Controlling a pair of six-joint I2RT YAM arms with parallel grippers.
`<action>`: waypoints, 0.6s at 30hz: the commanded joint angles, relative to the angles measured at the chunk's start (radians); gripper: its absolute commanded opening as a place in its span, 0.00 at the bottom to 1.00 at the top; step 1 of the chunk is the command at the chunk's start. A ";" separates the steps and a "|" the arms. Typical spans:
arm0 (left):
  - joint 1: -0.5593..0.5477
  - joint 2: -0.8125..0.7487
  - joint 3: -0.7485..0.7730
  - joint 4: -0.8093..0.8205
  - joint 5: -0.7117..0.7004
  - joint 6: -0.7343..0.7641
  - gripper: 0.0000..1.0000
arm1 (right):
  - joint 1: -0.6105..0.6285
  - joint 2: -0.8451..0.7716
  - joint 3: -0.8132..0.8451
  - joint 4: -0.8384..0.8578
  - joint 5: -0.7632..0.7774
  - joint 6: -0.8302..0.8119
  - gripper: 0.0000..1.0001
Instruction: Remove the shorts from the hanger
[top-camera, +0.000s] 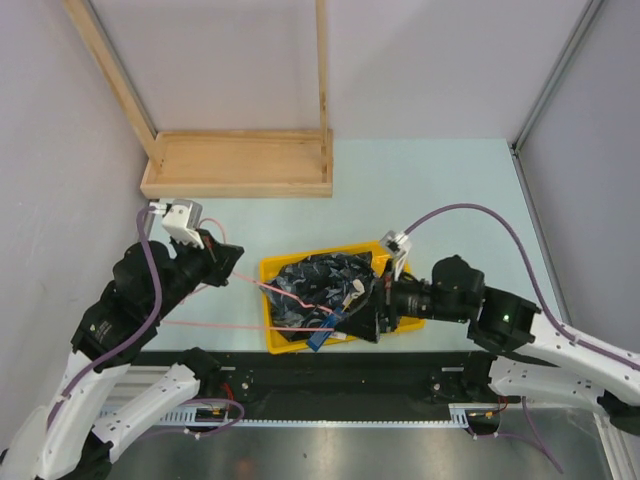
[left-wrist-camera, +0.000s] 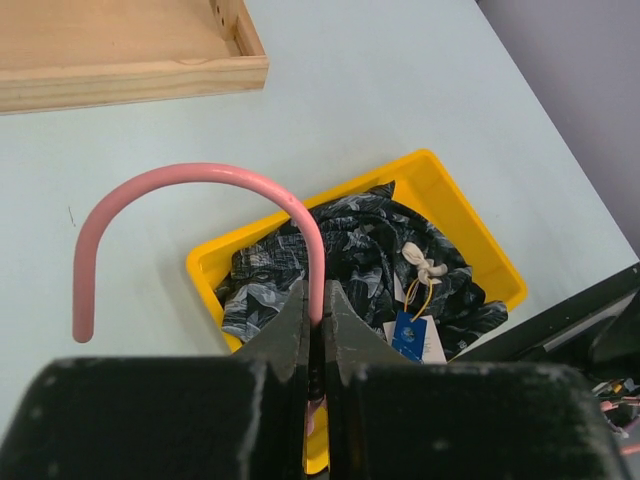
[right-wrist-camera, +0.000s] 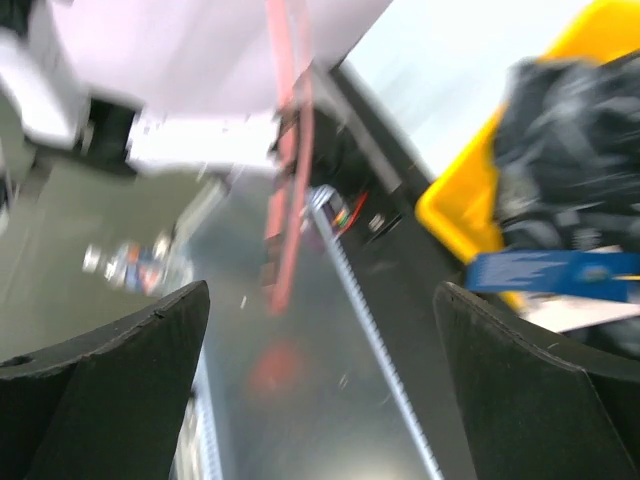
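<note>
The black shorts (top-camera: 318, 285) with a pale wavy print lie bunched in a yellow tray (top-camera: 272, 268); their blue and white tags (top-camera: 330, 332) sit at the near edge. The thin pink hanger (top-camera: 290, 298) is held in the air above the shorts, its wires running left past the tray. My left gripper (top-camera: 218, 262) is shut on the hanger's neck, and the hook (left-wrist-camera: 200, 178) curves above the jaws in the left wrist view, with the shorts (left-wrist-camera: 350, 255) beyond. My right gripper (top-camera: 370, 320) is open and empty high above the middle of the tray's near part. The right wrist view is blurred; it shows hanger wire (right-wrist-camera: 290, 190) and the blue tag (right-wrist-camera: 550, 270).
A wooden rack with a shallow base tray (top-camera: 240, 165) stands at the back left, also in the left wrist view (left-wrist-camera: 120, 60). The black table edge and metal rail (top-camera: 330, 375) run just in front of the yellow tray. Grey walls close in on both sides.
</note>
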 joint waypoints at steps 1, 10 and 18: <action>0.004 0.007 0.000 0.052 -0.003 0.038 0.01 | 0.120 0.073 0.064 0.053 -0.008 -0.022 0.96; 0.004 -0.001 -0.017 0.047 0.003 0.040 0.00 | 0.251 0.124 0.086 0.059 0.225 -0.065 0.80; 0.004 -0.007 -0.023 0.052 0.029 0.043 0.00 | 0.266 0.177 0.121 0.101 0.270 -0.073 0.51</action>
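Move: The bare hanger's right-hand end is about 5 cm to the left of my open right hand, 3 cm back and nearly level with it. Far below, by some 26 cm, the shorts lie about 9 cm ahead and 6 cm to the left, in the yellow bin centred about 10 cm ahead and 3 cm left. From my left hand, which holds the hanger's neck, that same end is some 18 cm right, 10 cm back and slightly lower. I bring my right fingers around the free end of the hanger: first back and left, dipping 2 or 3 cm, then still left while easing slightly forward and up, roughly 5 cm in all. Meanwhile I close them from wide open to about half, not yet gripping. My left hand keeps its hold on the hanger's neck and practically stays in place. ##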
